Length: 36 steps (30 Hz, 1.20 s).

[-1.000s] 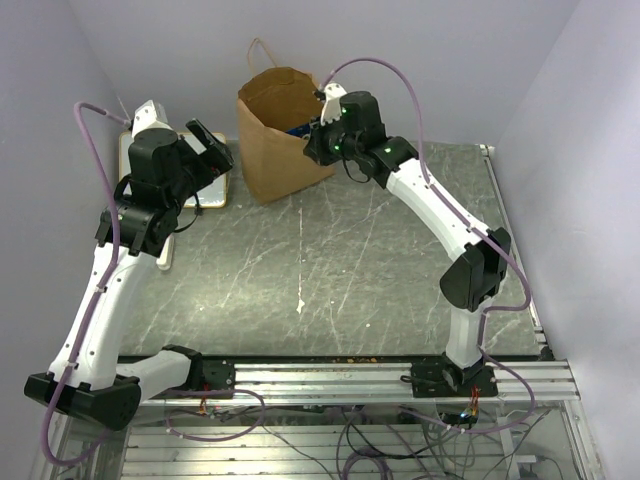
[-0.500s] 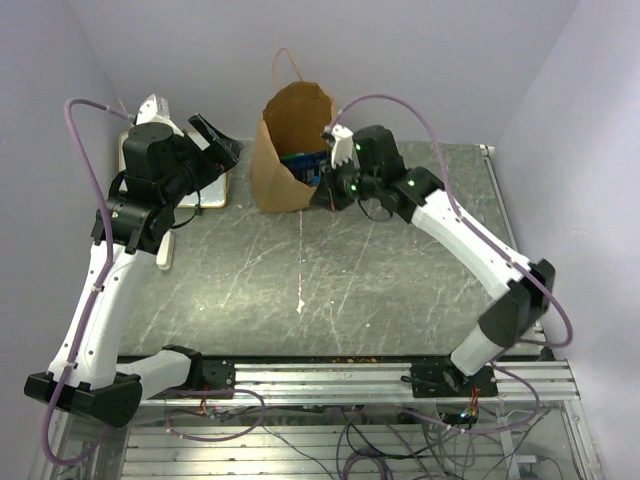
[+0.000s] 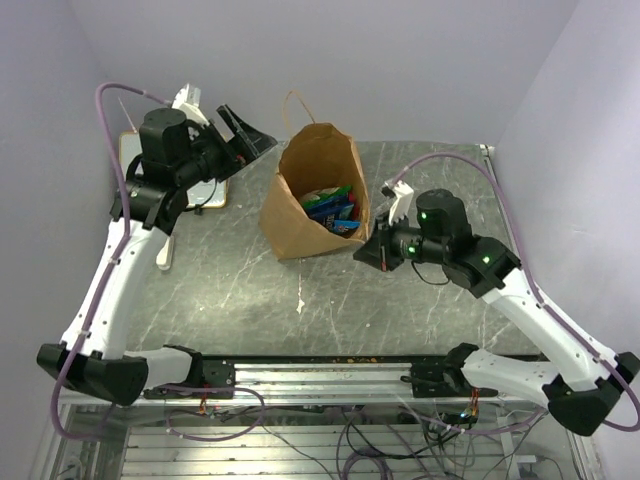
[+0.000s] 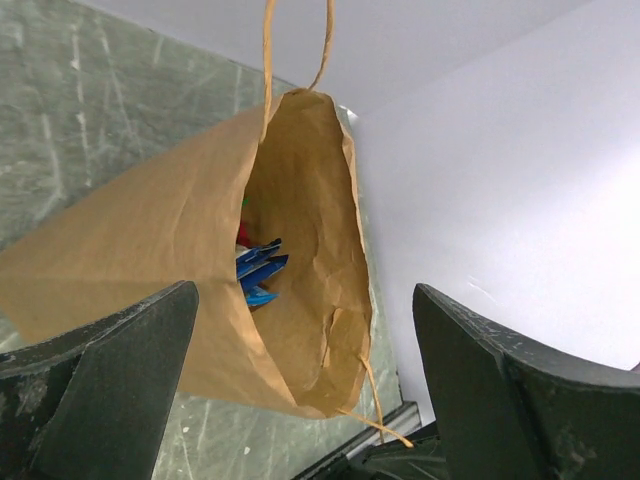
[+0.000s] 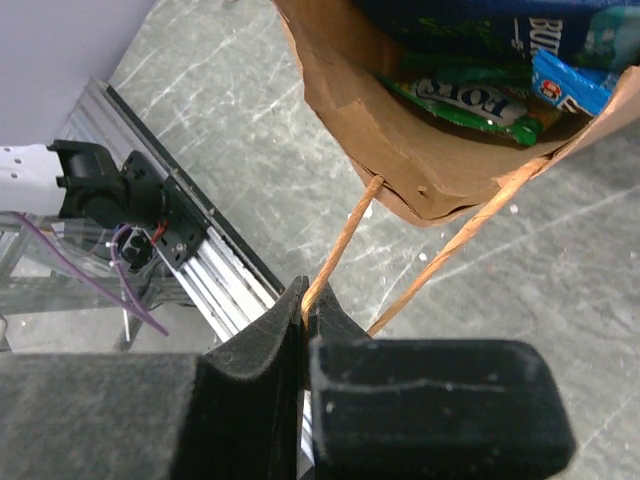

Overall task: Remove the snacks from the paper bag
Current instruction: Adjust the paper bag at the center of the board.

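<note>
The brown paper bag (image 3: 300, 215) leans over on the table with its mouth open toward the right. Blue and green snacks (image 3: 333, 208) lie inside it. My right gripper (image 3: 371, 251) is just right of the bag's mouth, shut on one twisted paper handle (image 5: 345, 240). In the right wrist view the handle runs from the pinched jaws (image 5: 303, 305) up to the bag (image 5: 340, 90), where green and blue packets (image 5: 470, 95) show. My left gripper (image 3: 250, 135) hangs open behind and left of the bag. Its wrist view looks into the bag (image 4: 180, 240) at blue packets (image 4: 260, 272), between the wide-spread fingers (image 4: 100, 380).
A small white whiteboard (image 3: 213, 188) lies at the back left under the left arm, with a white marker-like stick (image 3: 165, 255) near it. An aluminium rail (image 3: 340, 375) runs along the near table edge. Walls close in behind and on both sides.
The right gripper has pulled the bag by its handle toward the near right, and the bag has tipped so its contents show. The left gripper has swung right toward the bag.
</note>
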{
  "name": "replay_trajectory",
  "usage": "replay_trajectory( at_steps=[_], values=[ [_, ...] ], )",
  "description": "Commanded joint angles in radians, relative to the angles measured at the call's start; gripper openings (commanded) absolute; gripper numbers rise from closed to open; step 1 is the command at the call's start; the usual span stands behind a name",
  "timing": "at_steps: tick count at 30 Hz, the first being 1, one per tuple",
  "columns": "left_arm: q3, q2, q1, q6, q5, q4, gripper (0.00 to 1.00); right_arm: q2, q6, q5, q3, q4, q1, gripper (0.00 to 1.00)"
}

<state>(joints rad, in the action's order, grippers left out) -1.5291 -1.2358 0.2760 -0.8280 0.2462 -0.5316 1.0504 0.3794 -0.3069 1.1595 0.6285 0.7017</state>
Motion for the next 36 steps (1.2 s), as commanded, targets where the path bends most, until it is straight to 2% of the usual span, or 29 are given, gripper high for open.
replay_trajectory(
  at_steps=[1,7,16,21,24,30,36],
  values=[
    [-0.027,-0.069,-0.006,-0.021,0.157,0.127,1.00,-0.074,0.038,0.032,-0.037,0.057,0.003,0.00],
    [-0.131,-0.211,-0.006,0.027,0.166,0.089,0.94,-0.072,0.018,0.051,-0.017,0.108,0.003,0.00],
    [-0.318,-0.486,-0.006,0.020,0.244,0.142,0.72,-0.065,0.016,0.076,-0.001,0.131,0.003,0.00],
    [-0.418,-0.621,-0.002,-0.034,0.320,0.225,0.55,-0.054,0.013,0.094,0.000,0.129,0.004,0.00],
    [-0.483,-0.679,0.000,-0.047,0.347,0.236,0.40,-0.047,0.010,0.096,0.003,0.124,0.003,0.00],
    [-0.661,-0.719,-0.005,0.022,0.341,0.158,0.10,0.002,-0.036,-0.028,0.022,0.058,0.003,0.00],
    [-0.659,-0.640,-0.060,0.063,0.341,0.128,0.07,0.130,-0.094,-0.148,0.083,0.000,0.030,0.00]
  ],
)
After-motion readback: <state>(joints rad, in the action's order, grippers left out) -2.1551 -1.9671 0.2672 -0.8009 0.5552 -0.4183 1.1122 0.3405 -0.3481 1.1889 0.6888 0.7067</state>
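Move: Across the bag from the right hand, the paper bag's far handle stands about 16 cm ahead of the open left hand, 9 cm to its right and 7 cm lower. The bag's middle lies roughly 3 cm ahead of the left hand, 17 cm right and 25 cm down. The near handle, already pinched by the right hand, is some 14 cm back and 26 cm right of the left hand. From the right hand the far handle is about 30 cm ahead, 17 cm left and 6 cm up. Sweeping forward about 16 cm, some 9 cm to the right and 7 cm down, the left hand turns clockwise roughly 15 degrees, closes its wide-open fingers and pinches the far handle, then rises almost 5 cm. The right hand keeps its pinch on the near handle, easing about 2 cm right and down before swinging some 3 cm back left. ##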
